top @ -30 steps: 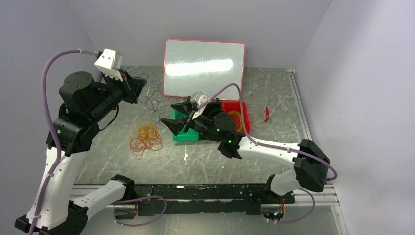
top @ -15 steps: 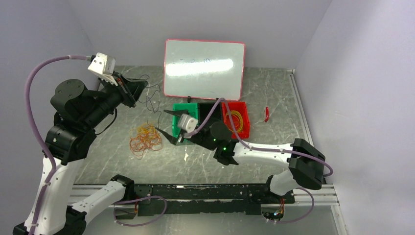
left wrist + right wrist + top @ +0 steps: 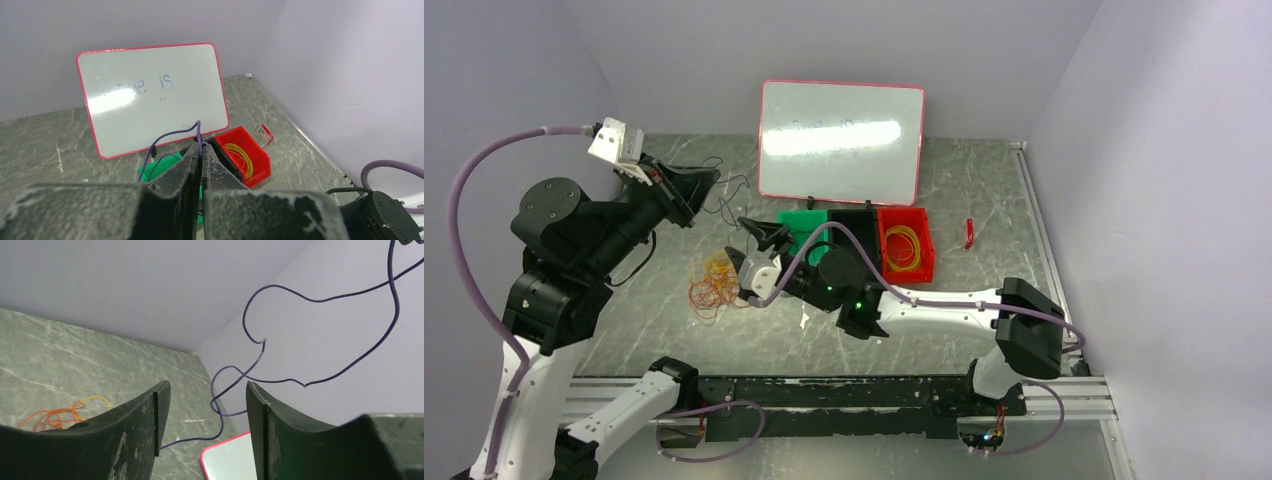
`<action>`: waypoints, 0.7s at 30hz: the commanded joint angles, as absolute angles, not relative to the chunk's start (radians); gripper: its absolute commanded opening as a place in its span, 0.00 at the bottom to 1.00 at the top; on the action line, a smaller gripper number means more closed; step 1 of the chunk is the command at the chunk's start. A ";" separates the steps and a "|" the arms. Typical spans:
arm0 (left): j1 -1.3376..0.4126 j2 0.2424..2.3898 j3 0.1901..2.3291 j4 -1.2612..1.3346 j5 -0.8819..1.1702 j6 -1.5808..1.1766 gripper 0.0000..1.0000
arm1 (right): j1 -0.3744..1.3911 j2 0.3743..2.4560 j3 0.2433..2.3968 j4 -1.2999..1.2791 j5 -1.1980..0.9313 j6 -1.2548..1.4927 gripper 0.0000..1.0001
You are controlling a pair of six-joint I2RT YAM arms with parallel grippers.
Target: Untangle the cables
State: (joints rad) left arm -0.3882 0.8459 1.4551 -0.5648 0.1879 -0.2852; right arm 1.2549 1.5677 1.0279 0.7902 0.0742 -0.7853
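A thin dark purple cable [image 3: 169, 134] is pinched in my shut left gripper [image 3: 200, 148], which is raised at the left [image 3: 707, 183]. The cable [image 3: 730, 199] dangles from it in loose loops. My right gripper [image 3: 748, 247] reaches left, past the bins, and stands open beside the hanging strand. In the right wrist view that strand [image 3: 221, 396] shows in the gap between the jaws of the right gripper [image 3: 205, 407]; I cannot tell whether they touch. A tangle of orange and yellow cables [image 3: 716, 284] lies on the table below. A yellow cable [image 3: 905, 246] is coiled in the red bin [image 3: 926, 243].
Green bin [image 3: 802, 222], black bin [image 3: 856, 222] and the red bin stand in a row at the middle. A pink-framed whiteboard [image 3: 841, 140] leans on the back wall. A small red item [image 3: 969, 232] lies at the right. Walls close in on the left and right.
My right arm swung left from over the green bin to the hanging cable, and its jaws narrowed a little. The left arm shifted slightly left, still holding the cable.
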 commanded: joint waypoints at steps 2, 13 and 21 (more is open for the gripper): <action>-0.391 0.823 1.447 -0.527 0.199 -0.299 0.07 | 1.279 1.606 1.101 0.726 0.164 -0.909 0.59; -0.391 0.816 1.455 -0.534 0.197 -0.304 0.07 | 1.287 1.650 1.133 0.714 0.212 -0.933 0.44; -0.391 0.805 1.447 -0.547 0.180 -0.300 0.07 | 1.294 1.646 1.115 0.753 0.233 -0.920 0.13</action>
State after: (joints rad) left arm -0.3882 0.8196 1.4536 -0.5648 0.1871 -0.2928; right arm 1.2842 1.6520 1.1000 0.7071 0.2081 -0.9260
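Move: My left hand still holds the purple cable up. The crossing of its hanging strands, which my right hand wants, lies about 2 cm ahead, 2 cm left and 2 cm below my right hand, and roughly 15 cm below my left hand and 2 cm to its right. From my right hand, the orange-yellow cable tangle is some 8 cm ahead, 10 cm left and 33 cm down, and the green bin about 18 cm ahead, 9 cm right, nearly as low. I ease my open right hand about 3 cm down, forward and a little left onto the hanging purple strands, dipping the fingertips and turning them slightly clockwise, some 10 degrees in all. Then I stay there and close the fingers most of the way, pinching the cable near its crossing, while my left hand keeps its grip above, almost still. ##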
